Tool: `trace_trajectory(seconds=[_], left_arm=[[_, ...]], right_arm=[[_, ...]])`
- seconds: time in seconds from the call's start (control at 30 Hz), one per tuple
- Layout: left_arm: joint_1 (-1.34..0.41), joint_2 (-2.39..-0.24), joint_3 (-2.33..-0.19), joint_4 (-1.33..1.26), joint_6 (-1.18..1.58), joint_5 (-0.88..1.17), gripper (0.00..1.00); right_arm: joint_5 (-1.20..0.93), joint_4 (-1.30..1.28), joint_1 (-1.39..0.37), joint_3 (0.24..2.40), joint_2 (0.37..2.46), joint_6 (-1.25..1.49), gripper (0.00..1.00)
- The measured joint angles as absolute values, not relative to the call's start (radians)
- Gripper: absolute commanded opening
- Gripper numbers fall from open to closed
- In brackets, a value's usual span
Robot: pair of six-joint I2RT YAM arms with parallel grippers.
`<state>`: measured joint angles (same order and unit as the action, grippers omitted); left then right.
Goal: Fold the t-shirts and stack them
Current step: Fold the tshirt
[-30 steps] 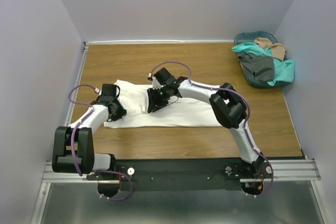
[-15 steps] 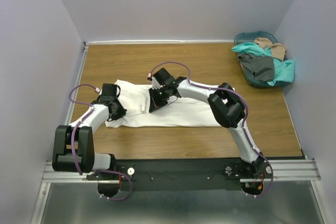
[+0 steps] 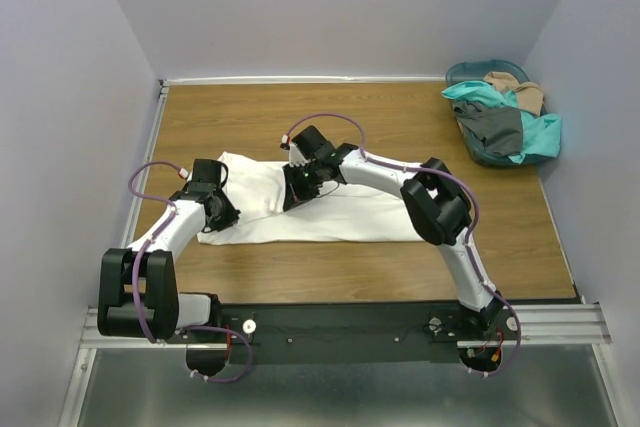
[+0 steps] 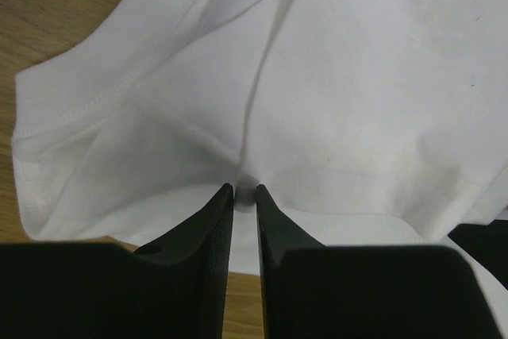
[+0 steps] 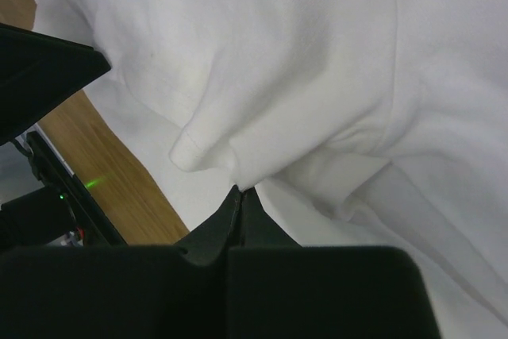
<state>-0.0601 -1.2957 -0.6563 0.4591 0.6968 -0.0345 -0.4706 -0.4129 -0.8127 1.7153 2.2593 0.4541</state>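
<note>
A large white t-shirt [image 3: 345, 215] lies spread on the wooden table [image 3: 400, 127]. My left gripper [image 3: 230, 218] sits at its left end. In the left wrist view its fingers [image 4: 214, 228] stand close together, and creases in the white t-shirt [image 4: 357, 77] run into the tips of the left gripper [image 4: 244, 189]. My right gripper [image 3: 290, 203] is over the shirt's middle-left. It is shut on a raised fold of the white t-shirt [image 5: 262, 77], pinched at the tips of the right gripper [image 5: 240, 190]. Teal [image 3: 472, 96], dark grey [image 3: 497, 127] and tan [image 3: 522, 89] t-shirts lie heaped at the back right.
A round teal basket [image 3: 462, 72] holds the heap at the table's back right corner, near the right wall. Grey walls close the table in on three sides. A metal rail [image 3: 560, 325] with both arm bases runs along the near edge.
The right gripper has closed on the white t-shirt, and the left is still closing. The right gripper has drawn slightly toward the back, lifting a fold. The left arm has shifted a little.
</note>
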Motion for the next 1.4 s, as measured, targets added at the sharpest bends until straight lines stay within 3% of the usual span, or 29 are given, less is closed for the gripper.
trace_trajectory(seconds=[0.17, 0.2, 1.4], left_arm=[[-0.06, -1.296, -0.656, 0.459, 0.699, -0.035, 0.01], [-0.06, -1.296, -0.656, 0.459, 0.702, -0.035, 0.0], [-0.06, -0.997, -0.628, 0.65, 0.749, 0.004, 0.0]], right_arm=[[-0.458, -0.413, -0.813, 1.711, 2.223, 0.45, 0.0], [-0.457, -0.413, -0.813, 1.711, 2.22, 0.448, 0.0], [-0.386, -0.493, -0.812, 1.612, 2.124, 0.374, 0.0]])
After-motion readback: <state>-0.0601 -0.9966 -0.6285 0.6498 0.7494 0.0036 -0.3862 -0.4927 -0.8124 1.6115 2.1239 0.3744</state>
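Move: Just under the left fingertips, about 1 cm down, lies the folded flap edge they will shut on. From that hand the shirt's near-left corner is some 8 cm left and 5 cm back, and its far-left tip roughly 16 cm ahead and 3 cm left. The right hand already pinches the flap; from it the left hand's stretch of edge lies about 11 cm left and 2 cm back, the near hem some 7 cm straight back. Closing on the flap edge while it stays in place, the left hand pinches the cloth, then lifts it about 4 cm and draws it back some 3.5 cm towards the near edge of the table. The right hand keeps its shut grip, rises a little and carries its part of the flap some 3.5 cm to the right, away from the left hand, sinking partway again. ##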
